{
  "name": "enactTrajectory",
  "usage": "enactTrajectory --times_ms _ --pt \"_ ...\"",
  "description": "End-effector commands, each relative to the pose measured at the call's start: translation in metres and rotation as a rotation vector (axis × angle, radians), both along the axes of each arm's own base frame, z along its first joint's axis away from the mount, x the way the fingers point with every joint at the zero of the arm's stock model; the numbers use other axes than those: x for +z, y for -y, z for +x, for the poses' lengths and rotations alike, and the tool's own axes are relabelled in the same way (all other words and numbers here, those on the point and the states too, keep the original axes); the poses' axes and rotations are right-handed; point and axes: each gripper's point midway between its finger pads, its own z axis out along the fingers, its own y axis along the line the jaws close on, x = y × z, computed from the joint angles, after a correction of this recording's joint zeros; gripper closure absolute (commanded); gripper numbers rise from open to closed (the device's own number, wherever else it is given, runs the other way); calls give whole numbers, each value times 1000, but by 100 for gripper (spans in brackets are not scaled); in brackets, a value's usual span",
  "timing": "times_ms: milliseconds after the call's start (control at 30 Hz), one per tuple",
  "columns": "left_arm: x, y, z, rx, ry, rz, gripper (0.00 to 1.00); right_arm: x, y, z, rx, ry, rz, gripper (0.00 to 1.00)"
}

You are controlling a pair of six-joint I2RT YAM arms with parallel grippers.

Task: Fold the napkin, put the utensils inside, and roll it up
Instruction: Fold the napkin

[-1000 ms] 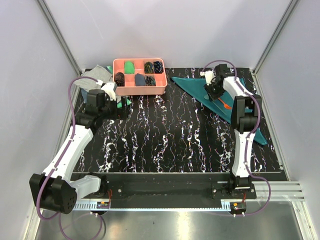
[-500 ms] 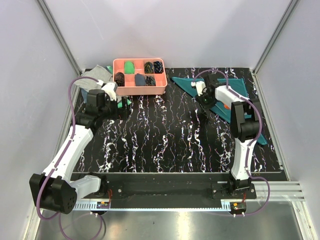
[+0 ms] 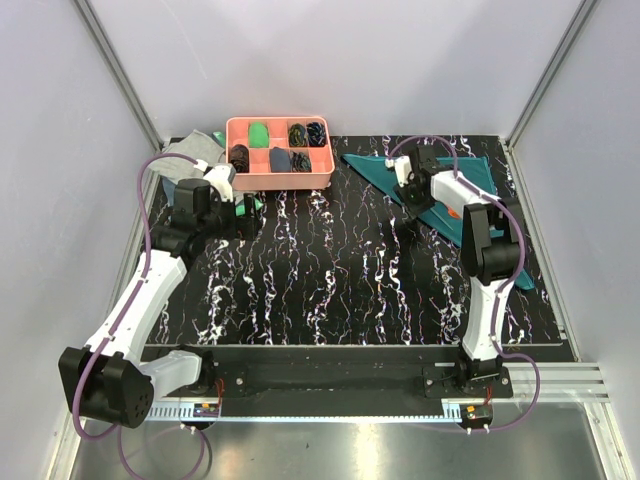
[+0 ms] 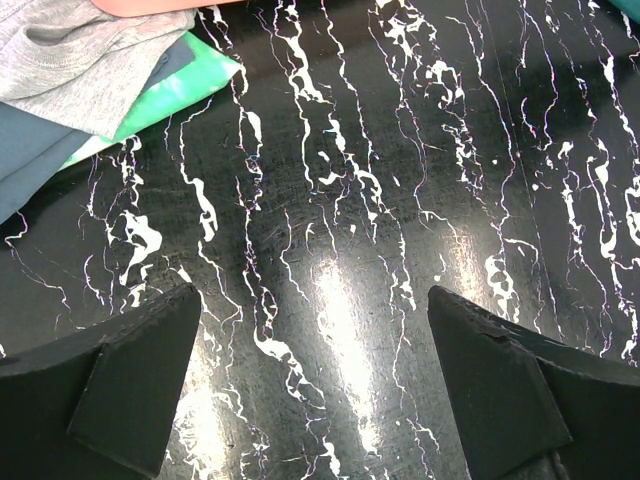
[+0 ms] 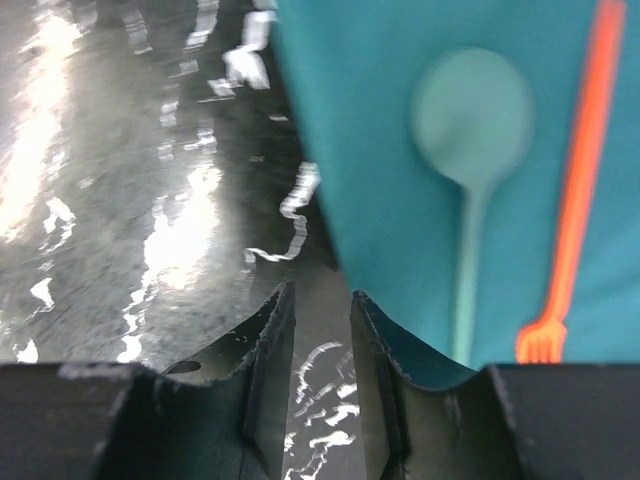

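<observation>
The teal napkin (image 3: 478, 178) lies folded into a triangle at the back right of the table. In the right wrist view the napkin (image 5: 400, 200) carries the teal spoon (image 5: 472, 120) and the orange fork (image 5: 575, 190), side by side, tines toward the camera. The fork (image 3: 455, 213) shows as an orange speck from above. My right gripper (image 3: 408, 195) hangs at the napkin's left edge; its jaws (image 5: 322, 295) stand narrowly apart with only bare table between them. My left gripper (image 3: 245, 210) is wide open over the tabletop (image 4: 315, 300), holding nothing.
A salmon compartment tray (image 3: 280, 181) with rolled cloths stands at the back centre. A pile of grey cloth (image 4: 80, 60), bright green cloth (image 4: 180, 90) and blue-grey cloth (image 4: 40, 150) lies at the back left, just beyond the left gripper.
My right gripper has moved slightly toward the front, near the napkin's left edge, and its jaws have parted slightly. The left arm has stayed put.
</observation>
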Motion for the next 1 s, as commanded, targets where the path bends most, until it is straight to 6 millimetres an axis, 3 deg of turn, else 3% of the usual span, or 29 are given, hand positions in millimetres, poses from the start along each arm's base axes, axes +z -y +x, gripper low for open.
enactTrajectory --times_ms 0,33,100,133,200,233,267,300,333,367,433,500,533,700,733,767,833,967 --pt "11 8 2 -23 41 -33 1 70 23 31 -225 224 -45 63" --pt "14 7 2 -21 49 -35 1 84 39 32 -322 275 -90 62" --pt "14 8 2 -23 49 -35 1 91 52 27 -509 317 -71 58" --pt "15 8 2 -24 49 -39 1 106 67 21 -602 369 -89 56" --pt "16 8 1 -24 54 -40 1 100 89 3 -791 370 -28 48" --pt "16 8 1 -26 53 -43 1 117 98 -4 -849 410 21 46" --pt "17 9 1 -28 54 -43 1 101 106 -22 -938 385 51 40" --pt "18 9 0 -28 58 -47 1 104 128 -29 -1020 417 77 36" --pt "19 10 0 -32 58 -51 1 121 139 -41 -1082 474 105 31" --pt "18 11 0 -35 58 -52 1 103 152 -61 -1182 456 118 19" --pt "20 11 -1 -34 61 -56 1 113 182 -84 -1320 509 167 10" --pt "19 13 -1 -39 60 -59 1 96 195 -107 -1441 500 199 0" --pt "20 13 0 -40 61 -62 1 92 207 -121 -1524 512 214 0" --pt "19 15 -1 -45 59 -64 1 67 227 -149 -1725 472 358 0" --pt "18 15 -1 -44 59 -62 1 48 222 -156 -1777 404 417 0" --pt "17 15 -2 -44 58 -61 1 40 238 -167 -1853 395 437 0" --pt "16 15 -1 -43 53 -58 1 20 238 -176 -1907 327 478 3" --pt "14 16 -1 -45 50 -55 1 16 248 -182 -1935 357 493 7"
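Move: The napkin's near right corner, flat on the table, lies about 28 cm to the right hand's right, 22 cm back and some 2 cm lower. The spoon's middle is roughly 4 cm right and 1 cm ahead of this hand, the fork's about 6 cm right and 4 cm ahead, both on the napkin at much the same depth. From the idle left hand that corner is nearly 70 cm right, 8 cm back and 19 cm down. Right and back, some 30 cm altogether, the right hand leaves the spoon and arcs towards the napkin's near right corner, rising about 9 cm first and sinking nearly as far again. On the way the wrist swings clockwise a good 100 degrees and the fingers go from about a third open to nearly wide, ending open just above and short of the corner. ##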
